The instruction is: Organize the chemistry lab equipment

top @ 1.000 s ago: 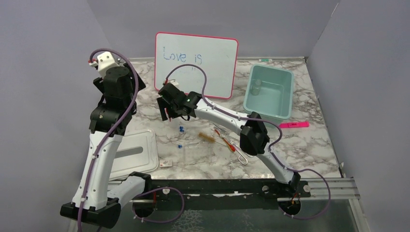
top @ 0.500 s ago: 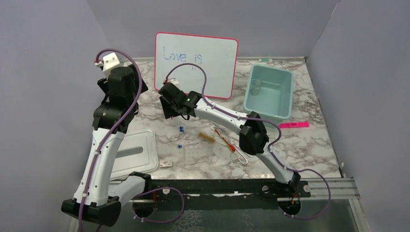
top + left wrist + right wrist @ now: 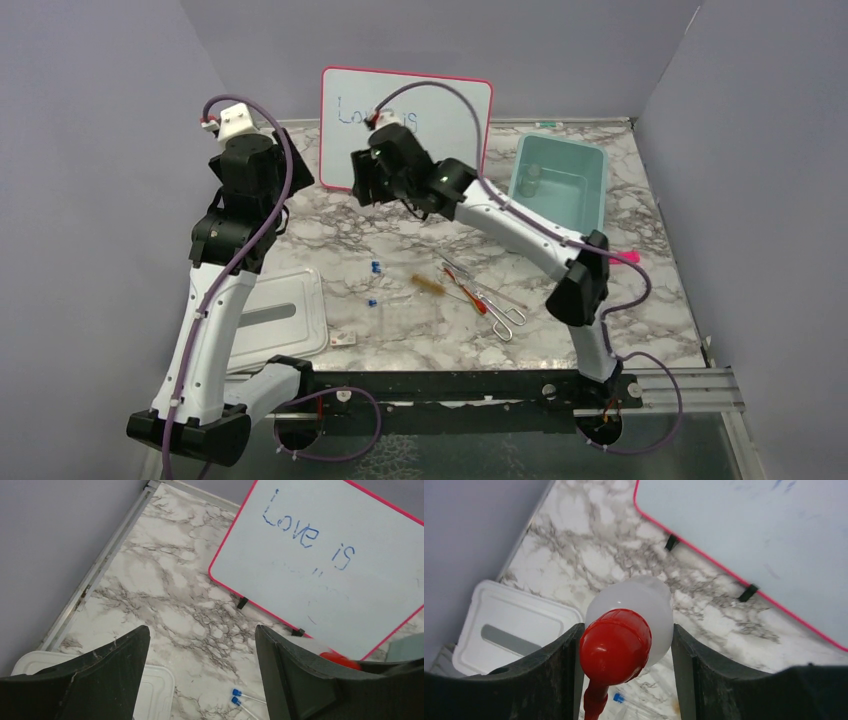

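My right gripper (image 3: pixel 374 188) is shut on the clear squeeze bottle (image 3: pixel 647 603) with the red nozzle (image 3: pixel 615 646) and holds it high in front of the whiteboard. My left gripper (image 3: pixel 252 172) is open and empty, raised over the table's back left; its wrist view shows the red nozzle (image 3: pixel 339 659) just past its right finger. On the table lie blue-capped tubes (image 3: pixel 375 267), also in the left wrist view (image 3: pixel 235 696), a clear rack (image 3: pixel 405 318), a brown-handled tool (image 3: pixel 428 283), a red tool (image 3: pixel 468 296) and metal tongs (image 3: pixel 506 318). A little glass beaker (image 3: pixel 530 180) stands in the teal bin.
The pink-framed whiteboard (image 3: pixel 450 140) leans at the back. The teal bin (image 3: pixel 592 200) is at the back right, with a pink marker (image 3: pixel 608 258) in front of it. A white lid (image 3: pixel 275 315) lies at the front left, with a small white item (image 3: pixel 343 340) beside it.
My right gripper has risen and moved back and to the right with the squeeze bottle, up in front of the whiteboard. My left wrist has shifted slightly back and right.
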{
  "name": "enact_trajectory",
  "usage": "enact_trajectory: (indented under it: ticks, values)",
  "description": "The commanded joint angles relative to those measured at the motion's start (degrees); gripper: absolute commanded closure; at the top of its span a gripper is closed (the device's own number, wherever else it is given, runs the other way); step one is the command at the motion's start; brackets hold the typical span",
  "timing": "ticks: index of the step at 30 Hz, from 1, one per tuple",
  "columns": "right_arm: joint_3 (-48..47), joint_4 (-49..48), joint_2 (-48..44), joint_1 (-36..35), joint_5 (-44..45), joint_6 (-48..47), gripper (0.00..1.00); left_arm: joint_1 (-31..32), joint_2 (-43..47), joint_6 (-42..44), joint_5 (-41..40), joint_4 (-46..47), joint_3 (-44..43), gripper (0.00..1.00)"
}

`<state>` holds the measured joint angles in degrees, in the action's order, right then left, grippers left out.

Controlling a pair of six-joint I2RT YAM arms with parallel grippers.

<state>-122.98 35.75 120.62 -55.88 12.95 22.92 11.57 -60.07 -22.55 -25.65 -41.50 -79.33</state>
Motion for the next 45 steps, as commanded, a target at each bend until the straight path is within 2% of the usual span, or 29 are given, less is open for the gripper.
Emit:
enact_trajectory:
  ticks: [1,5,11,22,28,33,38,45]
  values:
    - [4.7,-3.6,-11.6,7.0,-0.2,-1.6,0.55,-0.3,0.5,2.2,9.9,3.6,-1.4,0.2]
    - [9.5,-2.5,-20.0,13.5,2.6,-3.5,0.55,-0.4,0.6,3.2,16.3,6.5,0.2,0.2]
    - [12.2,6.7,-27.7,20.7,12.0,-5.0,0.55,-0.4,-1.1,3.2,21.6,9.7,-0.1,0.2]
    - [28.6,11.3,-37.0,35.5,9.0,-1.1,0.56,-0.4,-7.8,0.9,28.3,13.8,-2.0,0.2]
    - [41.4,0.9,-37.1,39.1,3.5,-1.9,0.57,-0.3,-8.9,0.7,28.9,14.3,-1.7,0.2]
    - [48.3,-8.8,-34.7,39.9,0.2,-1.6,0.57,-0.3,-8.9,0.4,28.9,14.3,-1.2,0.2]
    - [52.4,-15.8,-32.6,39.9,0.3,-2.0,0.55,-0.3,-9.1,0.7,28.6,14.3,-0.7,0.2]
    - [53.7,-19.4,-28.8,39.9,0.2,-4.4,0.52,-0.3,-9.6,1.6,27.5,14.3,-0.8,0.2]
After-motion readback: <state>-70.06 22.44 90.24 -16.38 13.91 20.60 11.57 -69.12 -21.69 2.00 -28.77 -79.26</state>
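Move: In the right fingers the red-capped wash bottle is already held clear of the table; the green bin's middle lies about 46 cm to the right, 11 cm ahead and 18 cm below. The glass jar standing in the bin is some 40 cm right, 15 cm ahead and 20 cm below, and the whiteboard about 11 cm right, 18 cm ahead and 9 cm below. From the empty left hand the bin is roughly 58 cm right, 14 cm ahead and 29 cm below. Keeping its grip on the wash bottle, the right hand swings about 40 cm right and slightly forward to the green bin, arching up some 15 cm and then sinking over 20 cm into its left part, just short of the jar, while the wrist turns about 40 degrees clockwise. The open left hand shifts 10 cm right and 5 cm forward, turning clockwise, then waits. ##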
